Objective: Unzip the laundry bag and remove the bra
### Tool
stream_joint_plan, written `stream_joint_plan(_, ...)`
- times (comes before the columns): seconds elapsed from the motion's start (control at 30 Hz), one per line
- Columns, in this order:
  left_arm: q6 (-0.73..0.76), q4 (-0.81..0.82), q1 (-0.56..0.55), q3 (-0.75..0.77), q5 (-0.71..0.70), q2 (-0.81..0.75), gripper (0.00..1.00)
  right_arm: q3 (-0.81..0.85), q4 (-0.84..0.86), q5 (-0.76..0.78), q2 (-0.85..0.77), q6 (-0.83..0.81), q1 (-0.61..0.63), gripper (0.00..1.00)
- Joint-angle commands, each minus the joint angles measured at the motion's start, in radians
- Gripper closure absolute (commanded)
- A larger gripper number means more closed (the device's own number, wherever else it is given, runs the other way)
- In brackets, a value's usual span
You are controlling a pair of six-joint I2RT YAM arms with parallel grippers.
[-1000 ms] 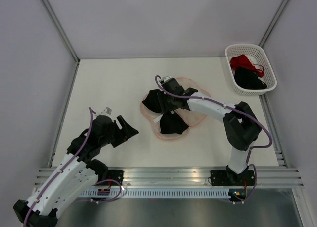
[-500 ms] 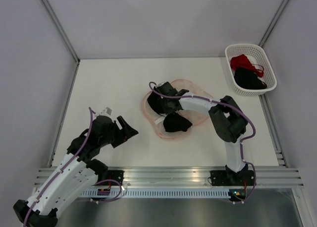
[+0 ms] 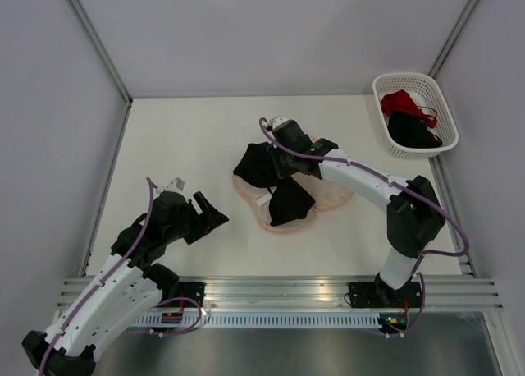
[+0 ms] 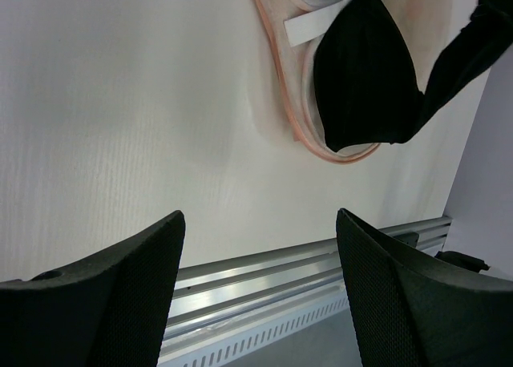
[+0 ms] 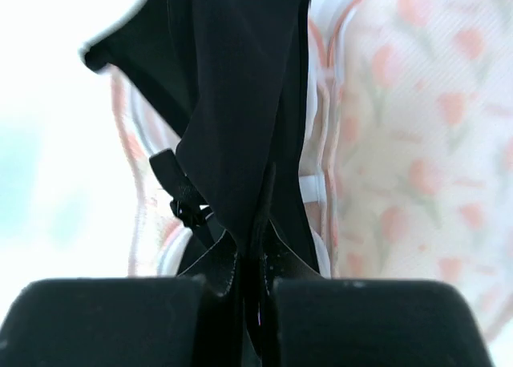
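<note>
The laundry bag [image 3: 332, 194] lies opened at mid-table, its pale pink lining up; its printed side [image 5: 417, 143] shows in the right wrist view. The black bra [image 3: 289, 204] lies across it, one cup to the left and one nearer me. My right gripper [image 3: 281, 158] is shut on the bra's middle, and black fabric [image 5: 240, 102] runs out from between its fingers [image 5: 252, 263]. My left gripper [image 3: 212, 214] stands open and empty well to the left of the bag. In its wrist view [image 4: 260, 215] a bra cup [image 4: 365, 70] and the bag's pink edge [image 4: 276, 62] lie ahead.
A white lattice basket [image 3: 380, 84] at the back right holds a red garment [image 3: 399, 103] and a black one [image 3: 413, 132]. A metal rail [image 4: 280, 271] runs along the table's near edge. Grey walls close in the table on three sides.
My right gripper closed on the bra's middle, then rose with the fabric pinched. The left arm stayed still.
</note>
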Motion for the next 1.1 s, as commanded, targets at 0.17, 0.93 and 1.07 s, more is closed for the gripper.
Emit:
stream_joint_plan(0.17, -0.005, -0.002, 0.002, 0.023, -0.005, -0.012, 0.2, 0.152, -0.096, 0.185, -0.13, 0.011, -0.001, 1.0)
stream_joint_plan(0.93, -0.005, -0.064, 0.002, 0.04, 0.031, -0.066, 0.2, 0.892, -0.107, 0.589, 0.102, 0.051, -0.547, 0.99)
stream_joint_plan(1.07, -0.008, -0.093, 0.003, 0.049, 0.036, -0.08, 0.2, 0.924, 0.011, 0.54, 0.186, 0.101, -0.656, 1.0)
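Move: The right gripper already holds the black bra, roughly 10 cm above the table. The white basket is about 22 cm ahead of it, 42 cm to its right and 6 cm lower. Inside lie the red bra, some 26 cm ahead and 40 cm right, and a black garment, 17 cm ahead and 41 cm right. The open laundry bag spreads below, its middle about 2 cm back and 4 cm right. From the left hand the basket is about 40 cm ahead and 58 cm right. Keep the right fingers shut on the bra. Raise it steeply off the opened bag, then swing it right and forward in an arc towards the basket, rising some 33 cm and going about 32 cm right. Meanwhile turn the wrist clockwise some 60 degrees and tip the fingers up to nearly level, then begin sinking a few centimetres. ##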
